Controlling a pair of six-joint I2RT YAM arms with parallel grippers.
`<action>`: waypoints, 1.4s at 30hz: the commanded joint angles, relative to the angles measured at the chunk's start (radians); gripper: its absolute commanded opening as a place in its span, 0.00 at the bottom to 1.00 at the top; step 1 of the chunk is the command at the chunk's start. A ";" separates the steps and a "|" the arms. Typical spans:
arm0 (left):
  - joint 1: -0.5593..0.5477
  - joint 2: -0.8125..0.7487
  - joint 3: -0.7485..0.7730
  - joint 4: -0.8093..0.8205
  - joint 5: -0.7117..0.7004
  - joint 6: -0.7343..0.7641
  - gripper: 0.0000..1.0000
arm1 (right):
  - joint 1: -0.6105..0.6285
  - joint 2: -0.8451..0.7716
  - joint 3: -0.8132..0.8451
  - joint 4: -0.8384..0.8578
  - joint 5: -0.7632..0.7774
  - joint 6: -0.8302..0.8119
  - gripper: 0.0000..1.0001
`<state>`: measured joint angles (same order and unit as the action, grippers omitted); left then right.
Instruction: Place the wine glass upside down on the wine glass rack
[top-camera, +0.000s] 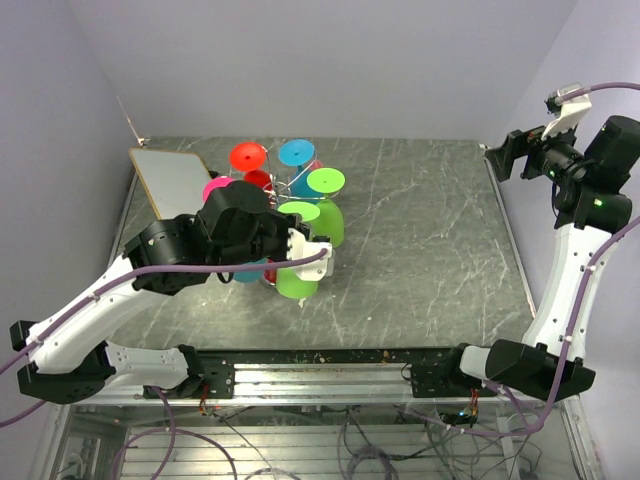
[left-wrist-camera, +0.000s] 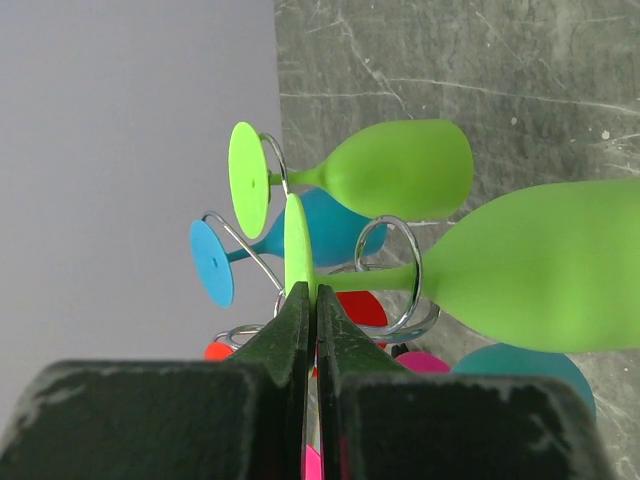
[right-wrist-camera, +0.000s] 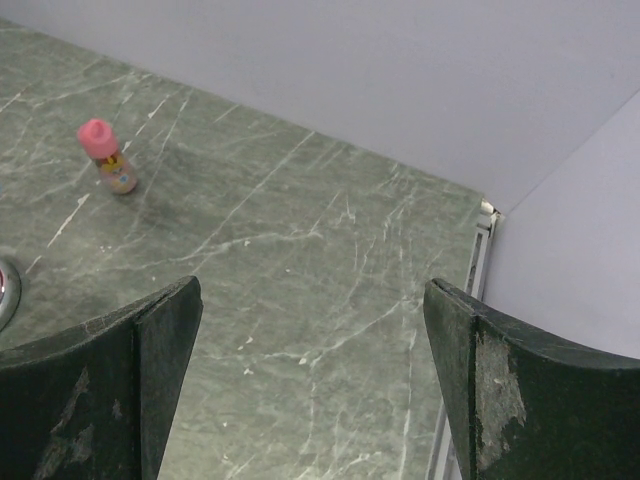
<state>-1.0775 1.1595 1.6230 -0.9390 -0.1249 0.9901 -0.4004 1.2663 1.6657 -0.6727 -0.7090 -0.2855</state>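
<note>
My left gripper (left-wrist-camera: 312, 292) is shut on the thin foot (left-wrist-camera: 297, 245) of a lime-green wine glass (left-wrist-camera: 540, 265). The glass's stem runs through a curled loop (left-wrist-camera: 418, 290) of the silver wine glass rack (top-camera: 283, 188). In the top view the left gripper (top-camera: 300, 245) hangs over the rack's near side, with the held glass's bowl (top-camera: 296, 285) just below it. My right gripper (top-camera: 503, 160) is raised at the far right, away from the rack. Its jaws stand wide open over bare table (right-wrist-camera: 310, 340), holding nothing.
Other glasses hang on the rack: red (top-camera: 248, 156), blue (top-camera: 296, 152), a second green one (top-camera: 326, 181), pink (top-camera: 215, 188) and teal (top-camera: 250, 272). A white board (top-camera: 170, 178) lies at the back left. A small pink-capped bottle (right-wrist-camera: 107, 156) stands on the marble.
</note>
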 joint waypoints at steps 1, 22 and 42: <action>0.002 0.004 -0.006 0.044 0.023 -0.026 0.07 | -0.005 0.003 0.022 -0.033 0.024 0.005 0.92; 0.002 0.037 -0.065 0.058 -0.014 -0.034 0.11 | 0.019 0.042 0.001 -0.052 0.009 0.011 0.92; 0.005 0.037 -0.064 0.036 -0.033 -0.056 0.33 | 0.022 0.034 -0.009 -0.051 0.009 0.013 0.92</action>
<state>-1.0767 1.2018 1.5505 -0.9123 -0.1398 0.9558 -0.3847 1.3071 1.6554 -0.7261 -0.6914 -0.2779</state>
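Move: The left hand still pinches the rim of the upturned green glass's foot. The rack's wire loop, already around the stem, lies about 5 cm below the hand point, 2 cm ahead and 2 cm right. The other green glass hangs some 8 cm ahead and 7 cm right; a blue one lies 13 cm ahead, 1 cm right; another lies 4 cm ahead, 8 cm left. From the right hand the loop is roughly 35 cm left, 13 cm back and 8 cm below. Holding the green glass by its foot, the left hand lowers the foot towards the wire loop, sinking about 3.5 cm with a slight drift right. Partway down the fingers begin to part, opening to roughly a third and loosening their pinch on the foot, and the hand then stays with them around the disc. The empty right hand sinks about 3 cm, fingers wide, tipping slightly down. ##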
